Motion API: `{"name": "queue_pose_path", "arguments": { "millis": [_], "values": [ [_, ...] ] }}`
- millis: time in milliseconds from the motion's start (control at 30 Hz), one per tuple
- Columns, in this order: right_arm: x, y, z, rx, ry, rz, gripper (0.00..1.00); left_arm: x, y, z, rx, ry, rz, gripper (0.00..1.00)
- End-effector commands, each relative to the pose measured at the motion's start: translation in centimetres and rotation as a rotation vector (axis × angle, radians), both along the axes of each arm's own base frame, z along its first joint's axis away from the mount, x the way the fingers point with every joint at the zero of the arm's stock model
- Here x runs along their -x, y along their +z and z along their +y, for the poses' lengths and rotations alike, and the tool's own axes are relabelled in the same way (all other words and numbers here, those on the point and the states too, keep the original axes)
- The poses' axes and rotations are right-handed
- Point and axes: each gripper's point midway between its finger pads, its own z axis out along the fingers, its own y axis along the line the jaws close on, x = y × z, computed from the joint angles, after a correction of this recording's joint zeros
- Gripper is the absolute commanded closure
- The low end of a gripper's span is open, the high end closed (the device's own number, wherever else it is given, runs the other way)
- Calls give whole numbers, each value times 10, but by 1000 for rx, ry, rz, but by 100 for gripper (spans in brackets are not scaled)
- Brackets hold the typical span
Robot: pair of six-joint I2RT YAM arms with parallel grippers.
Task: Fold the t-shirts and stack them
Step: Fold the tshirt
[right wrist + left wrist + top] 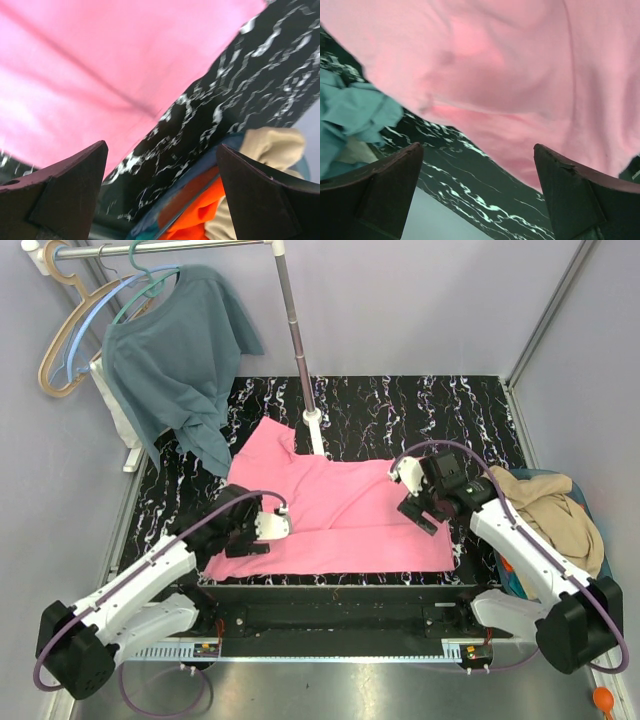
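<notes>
A bright pink t-shirt lies spread flat on the black marbled table. My left gripper hovers over its left edge, open and holding nothing; the left wrist view shows the pink cloth beyond the wide-apart fingers. Above the shirt's right edge my right gripper also stands open and empty. In the right wrist view the pink shirt ends at the table. A tan-beige t-shirt lies crumpled in a bin at the right. An orange t-shirt shows under the tan one.
A dusty teal-blue shirt hangs from hangers on a rack at the back left, its hem reaching the table. The rack's pole stands just behind the pink shirt. The blue bin sits off the table's right edge.
</notes>
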Motion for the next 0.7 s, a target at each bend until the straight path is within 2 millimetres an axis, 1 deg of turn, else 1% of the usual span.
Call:
{"name": "queue_pose_path", "arguments": {
  "millis": [0,33,67,100,133,167,200,233,267,300,333,367,400,433,467,500,533,567,600,633,667],
  "values": [
    [-47,30,5,-46,-114,-185,0,-26,41,-27,149,0,-70,1],
    [-61,40,8,-81,-145,-236,0,-30,43,-29,162,4,-71,1],
    [-68,42,7,-93,-165,-247,0,-35,47,-35,193,-4,-76,1],
    [-76,38,5,-113,-191,-233,0,-45,52,-32,197,25,-79,1],
    [-89,49,6,-155,-225,-265,1,-49,53,-38,224,16,-66,1],
    [-96,49,5,-180,-244,-262,3,-59,63,-39,259,25,-77,1],
    [-104,39,-1,-224,-294,-218,3,-65,56,-40,255,33,-48,1],
    [-115,46,-2,-256,-313,-224,4,-73,58,-41,268,40,-47,1],
    [-123,44,-5,-283,-337,-209,4,-78,60,-44,291,37,-30,1],
    [-131,29,-10,-315,-376,-156,4,-91,62,-40,300,67,-21,1],
    [-141,33,-13,-336,-389,-158,4,-98,64,-39,311,74,-14,1],
    [-146,28,-15,-340,-402,-144,4,-108,74,-44,343,66,-17,1],
    [-152,13,-10,-362,-402,-94,4,-117,65,-40,344,89,14,1],
    [-160,14,-11,-377,-410,-91,4,-120,63,-43,355,84,44,1],
    [-165,-3,-9,-381,-418,-44,4,-131,72,-42,371,89,36,1],
    [-169,-7,-8,-396,-427,-29,3,-136,61,-43,364,98,78,1],
    [-178,-5,-9,-413,-432,-31,4,-138,57,-44,367,99,105,1],
    [-181,-19,-6,-424,-433,11,4,-147,62,-43,373,105,99,1],
    [-190,-16,-5,-438,-436,5,6,-151,52,-44,368,108,129,1],
    [-193,-19,-5,-448,-432,13,6,-154,50,-44,369,105,137,1],
    [-196,-29,-4,-453,-432,40,7,-160,46,-43,370,110,149,1]
  ]
}}
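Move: Out past the right hand, the pink t-shirt's far right corner lies about 16 cm ahead, 5 cm right and 10 cm below; its near right corner is 11 cm back and 9 cm right. The left hand has the shirt's far left sleeve about 27 cm ahead, 5 cm right and 7 cm below. The stand foot is some 29 cm ahead and 16 cm right, the grey shirt's hem 20 cm ahead and 8 cm left. Reaching forward over the flat pink shirt, both hands travel open and empty: the right goes about 17 cm to its far right corner, turning some 25 degrees clockwise with its left side rising, and dips towards the cloth at the end. The left goes about 15 cm towards the far left sleeve, climbing 4 to 5 cm, its right side rising. ##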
